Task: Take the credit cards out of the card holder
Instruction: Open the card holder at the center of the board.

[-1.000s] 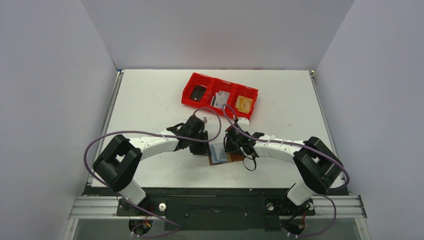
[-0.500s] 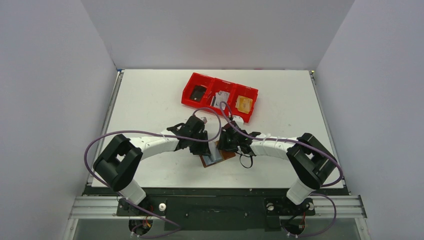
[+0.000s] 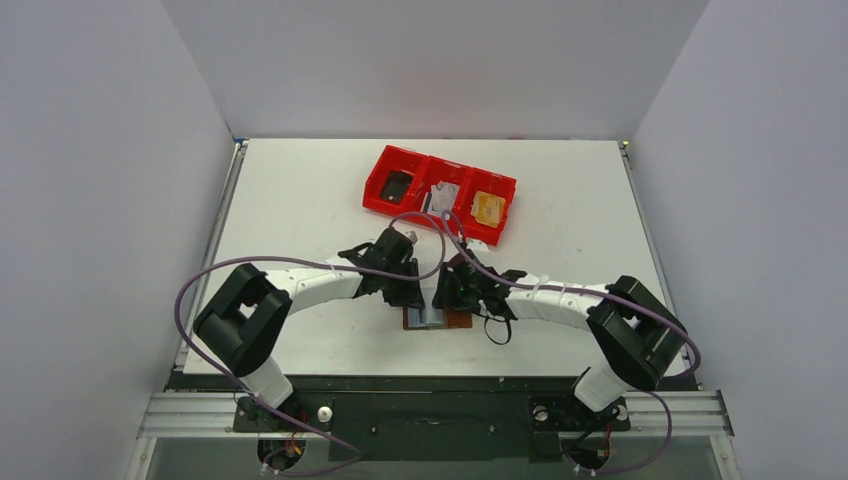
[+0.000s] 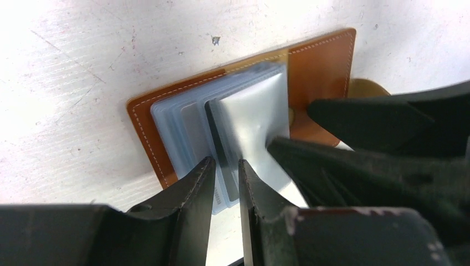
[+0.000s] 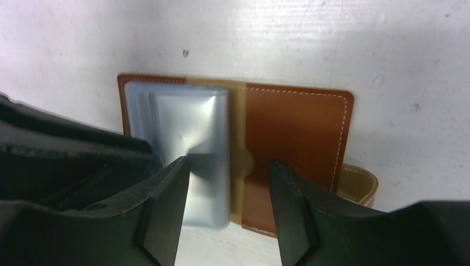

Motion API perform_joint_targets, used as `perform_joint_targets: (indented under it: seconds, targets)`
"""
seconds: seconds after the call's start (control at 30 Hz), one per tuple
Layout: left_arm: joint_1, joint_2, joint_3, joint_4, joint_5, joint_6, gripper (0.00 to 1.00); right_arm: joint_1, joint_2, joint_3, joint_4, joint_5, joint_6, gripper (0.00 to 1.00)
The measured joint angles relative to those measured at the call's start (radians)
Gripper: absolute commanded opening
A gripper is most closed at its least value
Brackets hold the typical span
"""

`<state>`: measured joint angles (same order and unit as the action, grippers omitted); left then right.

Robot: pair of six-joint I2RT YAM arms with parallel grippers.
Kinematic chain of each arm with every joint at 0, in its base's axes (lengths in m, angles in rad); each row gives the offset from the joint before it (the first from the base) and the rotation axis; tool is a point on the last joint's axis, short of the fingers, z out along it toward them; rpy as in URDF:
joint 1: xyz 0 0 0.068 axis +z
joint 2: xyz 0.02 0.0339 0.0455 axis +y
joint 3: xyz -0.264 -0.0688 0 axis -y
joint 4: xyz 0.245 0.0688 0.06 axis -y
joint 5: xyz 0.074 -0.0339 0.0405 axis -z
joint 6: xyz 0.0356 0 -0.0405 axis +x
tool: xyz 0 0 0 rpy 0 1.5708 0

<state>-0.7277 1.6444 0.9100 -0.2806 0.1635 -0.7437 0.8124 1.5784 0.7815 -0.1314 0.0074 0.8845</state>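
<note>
The brown card holder (image 3: 458,320) lies open and flat on the table between both grippers. A stack of clear plastic sleeves (image 4: 244,105) fills its left half (image 5: 188,122), and a light-blue credit card with a dark stripe (image 4: 217,133) shows inside them. My left gripper (image 4: 224,162) stands at the sleeves' near edge, narrowly open, with the card's edge just beyond the tips. My right gripper (image 5: 227,163) is open over the holder's middle; its left fingertip (image 5: 177,166) touches the bulging top sleeve. The tan snap strap (image 5: 360,185) sticks out at the right. No tan-gold card is clearly visible.
A red three-compartment tray (image 3: 380,175) holding small items stands behind the grippers at the table's far middle. The two grippers (image 3: 408,292) (image 3: 447,293) work close together, almost touching. White walls enclose the table on three sides.
The card holder has turned and slid slightly left, now lying square. My right gripper moved left over it and opened wider. The left gripper narrowed a little.
</note>
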Motion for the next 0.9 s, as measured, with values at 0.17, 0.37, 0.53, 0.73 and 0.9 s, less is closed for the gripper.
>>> perform_joint_targets:
  seconds: [0.17, 0.37, 0.53, 0.73, 0.9]
  targets:
    - [0.0, 0.015, 0.009, 0.008, 0.002, -0.003, 0.2, 0.045, -0.054, -0.013, -0.04, 0.027, -0.014, 0.65]
    - [0.0, 0.017, 0.01, 0.014, 0.002, -0.005, 0.2, 0.118, -0.065, -0.013, -0.064, 0.087, -0.039, 0.71]
    - [0.0, 0.017, 0.01, 0.015, 0.002, -0.006, 0.19, 0.146, -0.064, -0.007, -0.087, 0.14, -0.05, 0.73]
    - [0.0, 0.017, 0.01, 0.016, 0.002, -0.012, 0.19, 0.2, -0.036, 0.052, -0.15, 0.223, -0.056, 0.76]
    - [0.003, 0.017, 0.009, 0.015, -0.002, -0.012, 0.19, 0.224, -0.008, 0.092, -0.208, 0.288, -0.055, 0.76]
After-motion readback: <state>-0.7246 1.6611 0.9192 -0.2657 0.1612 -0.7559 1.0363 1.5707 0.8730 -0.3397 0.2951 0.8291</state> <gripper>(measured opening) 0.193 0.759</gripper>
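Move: Between both grippers lies the card holder, already open, its middle about 1 cm ahead, 1 cm left and 2 cm below the right hand. Of its parts, the clear card sleeves are some 4 cm to the right hand's left and 1 cm ahead; the bare brown flap is about 3 cm to its right and level with it, both 2 cm down. From the left hand the holder's middle is roughly 2 cm right, 1 cm ahead and 2 cm below. Drawing back about 3 cm over the open holder towards its near edge, the right hand spreads its fingers from roughly half to three quarters open, rises slightly and rolls about 15 degrees, its left side dipping. One fingertip ends at the sleeves, the other resting on the brown flap. The left hand keeps its nearly shut fingers on the sleeve stack. ##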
